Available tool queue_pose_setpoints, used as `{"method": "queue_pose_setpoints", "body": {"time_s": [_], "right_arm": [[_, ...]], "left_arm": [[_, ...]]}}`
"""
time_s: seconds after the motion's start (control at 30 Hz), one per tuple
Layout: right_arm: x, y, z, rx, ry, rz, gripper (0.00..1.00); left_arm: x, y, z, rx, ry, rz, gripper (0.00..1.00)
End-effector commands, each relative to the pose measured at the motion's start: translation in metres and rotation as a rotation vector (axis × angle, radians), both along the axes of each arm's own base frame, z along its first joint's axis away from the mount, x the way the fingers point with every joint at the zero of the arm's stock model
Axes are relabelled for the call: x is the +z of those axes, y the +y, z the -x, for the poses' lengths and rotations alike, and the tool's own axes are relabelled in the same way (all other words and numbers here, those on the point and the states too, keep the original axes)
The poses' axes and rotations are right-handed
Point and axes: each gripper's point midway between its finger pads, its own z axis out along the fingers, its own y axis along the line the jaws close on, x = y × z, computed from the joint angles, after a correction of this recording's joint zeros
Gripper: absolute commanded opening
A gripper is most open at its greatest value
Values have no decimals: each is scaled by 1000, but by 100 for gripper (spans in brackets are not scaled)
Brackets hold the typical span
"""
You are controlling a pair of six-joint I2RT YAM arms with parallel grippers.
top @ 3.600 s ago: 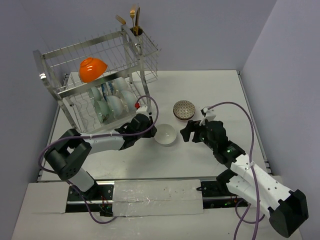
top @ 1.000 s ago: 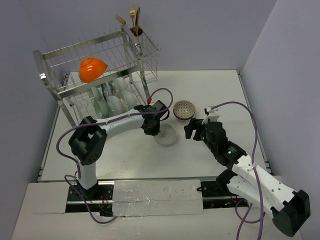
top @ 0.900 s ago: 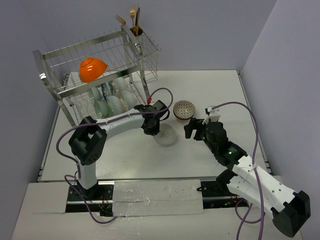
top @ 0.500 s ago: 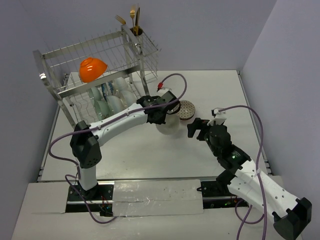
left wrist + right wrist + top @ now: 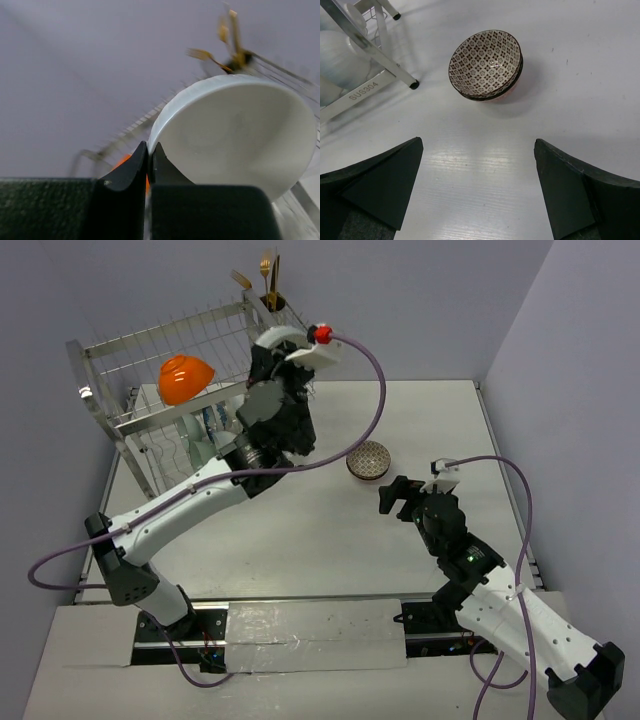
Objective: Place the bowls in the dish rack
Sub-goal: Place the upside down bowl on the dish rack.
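Observation:
My left gripper is shut on the rim of a white bowl, held high in the air beside the dish rack. In the top view the raised left arm hides part of that bowl. A bright orange bowl rests on the rack's upper tier, and several white bowls stand in the lower tier. A brown-patterned bowl sits on the table. My right gripper hovers just short of it, open and holding nothing.
Gold cutlery stands in the cup at the rack's back right corner. A rack leg stands on the table left of the patterned bowl. Grey walls close in behind and to the right.
My left arm has swung the white bowl from the table up to the top of the rack. The right gripper has opened wider and drifted slightly right.

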Motion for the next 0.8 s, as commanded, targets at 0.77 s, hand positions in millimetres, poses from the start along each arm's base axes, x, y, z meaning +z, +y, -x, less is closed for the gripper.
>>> {"method": "queue_pose_setpoints", "body": {"time_s": [0.77], "right_arm": [[-5, 2, -6, -3, 2, -8, 100]], "left_arm": [[62, 85, -75, 46, -207, -365, 0]]}}
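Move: The left hand holds the white bowl by its rim; the empty stretch of the rack's top shelf lies about 6 cm left, 7 cm ahead and 14 cm below it. The orange bowl sits some 15 cm left, 5 cm ahead and 13 cm below; the cutlery holder is about 18 cm straight ahead, 8 cm lower. From the right hand, that empty stretch is roughly 31 cm left, 16 cm ahead and 17 cm higher. Left hand carries the rim-pinched bowl up, left and forward over the rack, about 12 cm sideways, then dips slightly. ##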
